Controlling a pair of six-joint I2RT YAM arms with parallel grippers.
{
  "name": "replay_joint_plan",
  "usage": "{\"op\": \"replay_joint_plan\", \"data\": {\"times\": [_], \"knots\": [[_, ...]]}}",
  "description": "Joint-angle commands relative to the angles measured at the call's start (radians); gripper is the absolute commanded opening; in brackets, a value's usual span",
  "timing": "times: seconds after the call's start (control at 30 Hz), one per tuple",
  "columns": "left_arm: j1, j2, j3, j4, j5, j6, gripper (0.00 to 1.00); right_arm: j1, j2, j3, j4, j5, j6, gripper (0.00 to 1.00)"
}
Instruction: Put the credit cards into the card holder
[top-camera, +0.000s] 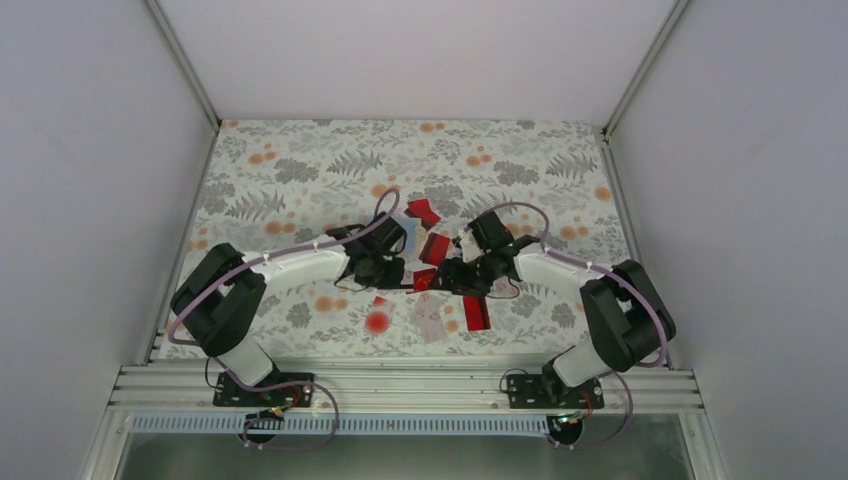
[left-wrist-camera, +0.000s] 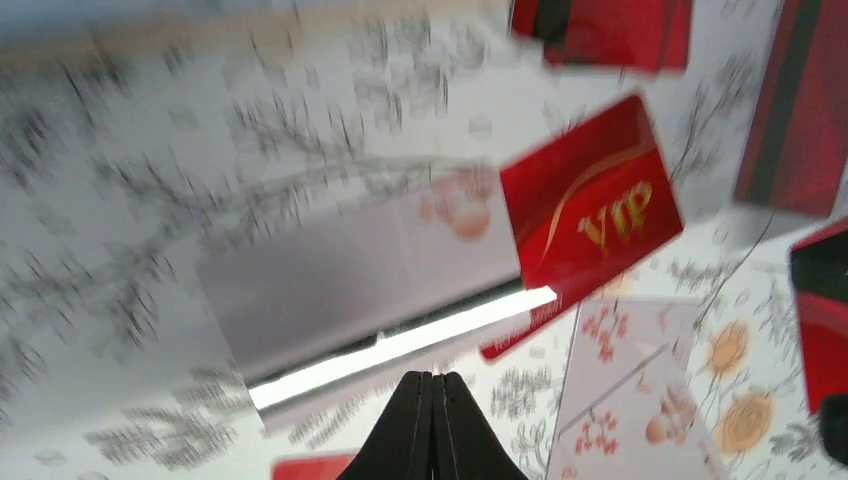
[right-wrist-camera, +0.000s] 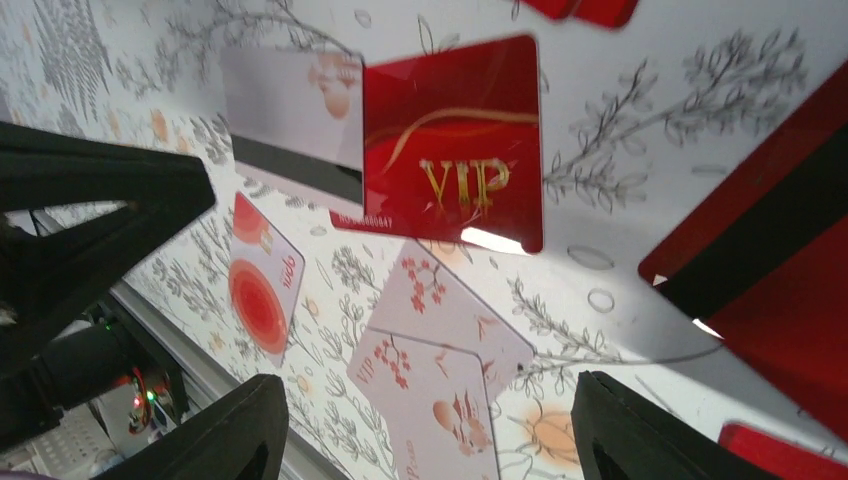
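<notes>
Several credit cards lie mid-table between my grippers. A red VIP card (right-wrist-camera: 455, 145) overlaps a pale card (right-wrist-camera: 290, 100). Two pale pinkish VIP cards (right-wrist-camera: 440, 390) lie between the fingers of my open right gripper (right-wrist-camera: 435, 435), which hovers above them holding nothing. My left gripper (left-wrist-camera: 432, 380) is shut and empty, its tip just short of the pale card (left-wrist-camera: 360, 280) and the red VIP card (left-wrist-camera: 590, 215). That view is blurred. The card holder (top-camera: 404, 232) shows as a light blue patch just behind the left gripper (top-camera: 385, 262); a tan and blue strip (left-wrist-camera: 200, 30) sits at that view's top edge.
More red cards (top-camera: 423, 212) (top-camera: 476, 312) lie behind and in front of the right gripper (top-camera: 455, 272). A red card with a black stripe (right-wrist-camera: 770, 270) is to its right. A pale card with a round red blot (right-wrist-camera: 260, 290) lies near the table's front rail (top-camera: 400, 378).
</notes>
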Motion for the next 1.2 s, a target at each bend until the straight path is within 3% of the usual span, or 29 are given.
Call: {"op": "replay_joint_plan", "data": {"times": [0.0, 0.2, 0.57, 1.17], "knots": [[0.060, 0.043, 0.100, -0.033, -0.010, 0.125, 0.02, -0.028, 0.025, 0.051, 0.022, 0.004, 0.012, 0.72], [0.083, 0.185, 0.245, -0.036, 0.022, 0.270, 0.02, -0.038, 0.048, 0.081, 0.005, 0.005, 0.007, 0.72], [0.112, 0.365, 0.372, -0.057, 0.061, 0.358, 0.02, -0.049, 0.030, 0.013, 0.074, -0.016, 0.074, 0.73], [0.100, 0.278, 0.153, -0.015, 0.247, 0.339, 0.02, -0.035, 0.175, 0.008, 0.210, -0.098, 0.150, 0.72]]}}
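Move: The VIP card lies some 2 cm ahead of the left hand, 7 cm to its right and 4 cm below; the white card, its right end meeting the VIP card, is about 2 cm ahead and straight under, and the open card holder some 14 cm ahead, level sideways. From the right hand the VIP card is about 4 cm ahead, 3 cm left, 5 cm down, with red striped cards 12 cm ahead and the pink cards 5 cm back, 2 cm left. Forward in a low arc, about 8 cm and some 3 cm to the right, the shut left fingers pass over the cards, come down, then draw 4 cm back low over the table, turning clockwise some 15 degrees, onto the VIP card's far left corner and the white card's right end. The right hand, fingers still wide open, advances some 2.5 cm and sinks slightly towards the VIP card. ##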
